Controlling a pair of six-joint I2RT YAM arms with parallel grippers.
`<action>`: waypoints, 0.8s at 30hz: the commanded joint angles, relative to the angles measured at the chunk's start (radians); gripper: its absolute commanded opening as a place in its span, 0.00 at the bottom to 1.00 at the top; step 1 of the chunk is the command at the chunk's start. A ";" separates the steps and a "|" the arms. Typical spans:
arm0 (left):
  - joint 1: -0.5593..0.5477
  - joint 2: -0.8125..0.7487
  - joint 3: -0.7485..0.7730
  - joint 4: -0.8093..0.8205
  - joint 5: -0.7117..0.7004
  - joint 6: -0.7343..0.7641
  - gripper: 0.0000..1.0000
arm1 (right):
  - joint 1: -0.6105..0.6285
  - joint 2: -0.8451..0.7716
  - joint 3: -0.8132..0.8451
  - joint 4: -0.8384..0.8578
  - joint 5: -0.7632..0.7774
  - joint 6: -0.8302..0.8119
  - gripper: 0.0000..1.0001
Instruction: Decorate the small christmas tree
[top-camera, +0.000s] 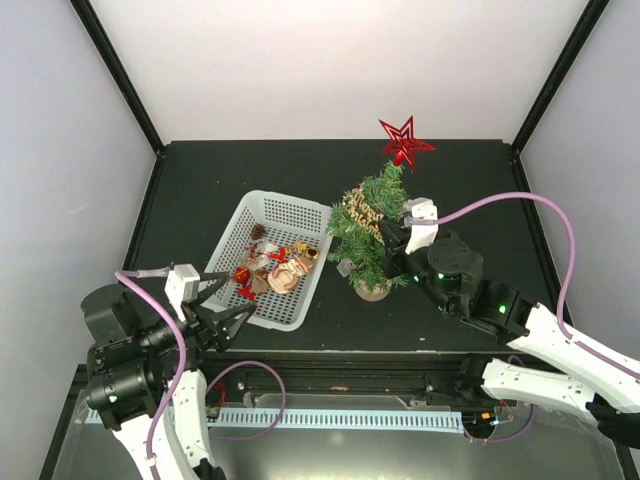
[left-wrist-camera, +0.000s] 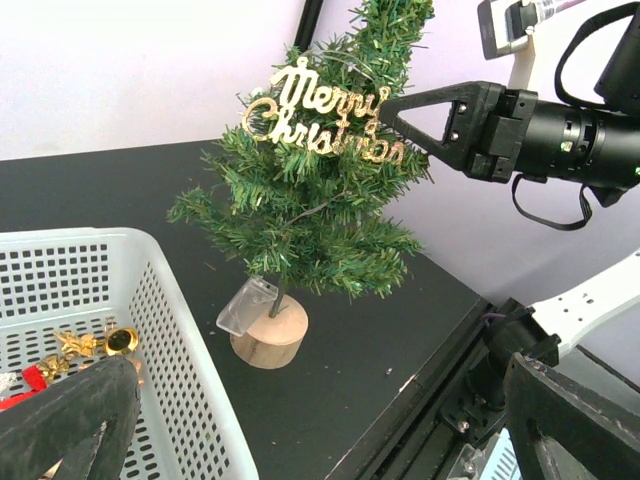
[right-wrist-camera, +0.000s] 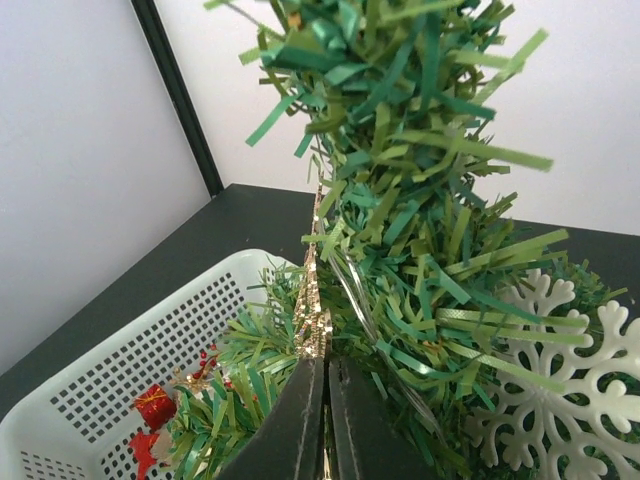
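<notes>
The small christmas tree (top-camera: 370, 225) stands on a round wooden base (top-camera: 372, 291) right of the white basket (top-camera: 285, 215). A red star (top-camera: 405, 142) tops it. A gold "Merry Christmas" sign (left-wrist-camera: 320, 110) lies across its upper branches, and a white snowflake (right-wrist-camera: 570, 380) hangs on its right side. My right gripper (left-wrist-camera: 385, 105) reaches into the tree from the right, shut on the sign's end (right-wrist-camera: 318, 310). My left gripper (top-camera: 228, 305) hangs open over the basket's near corner, holding nothing.
The basket (left-wrist-camera: 100, 245) holds several small ornaments, among them red gift boxes (right-wrist-camera: 152, 403) and a gold bell (left-wrist-camera: 122, 341). A clear plastic tag (left-wrist-camera: 245, 305) leans on the tree's base. The table's front edge (left-wrist-camera: 450, 340) runs close in front of the tree.
</notes>
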 joint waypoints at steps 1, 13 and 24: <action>0.010 -0.019 -0.007 0.022 0.010 -0.009 0.99 | -0.004 -0.002 0.008 -0.005 0.003 0.018 0.03; 0.011 -0.034 -0.029 0.050 -0.015 -0.036 0.99 | -0.003 -0.023 0.014 -0.026 0.032 0.037 0.09; 0.013 -0.042 -0.041 0.059 -0.044 -0.044 0.99 | -0.003 -0.037 0.051 -0.046 0.031 0.023 0.42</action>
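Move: At its near right end, the gold "Merry Christmas" sign is already pinched in the right fingertips, its middle about 4 cm ahead of that hand and 3 cm left, level. The tree's middle lies some 4 cm ahead, 2 cm right and 4 cm lower; the white snowflake about 6 cm ahead, 6 cm right, 2 cm lower. From the left hand the sign is roughly 16 cm ahead and 20 cm right, at its height. Letting go of the sign's near right end against the tree, the right hand first stays almost in place with its fingers shut on it. Then it eases about 1 cm to its right while the fingers part to a bit over a third of their range, one on each side of the sign's edge; the wrist barely turns. ##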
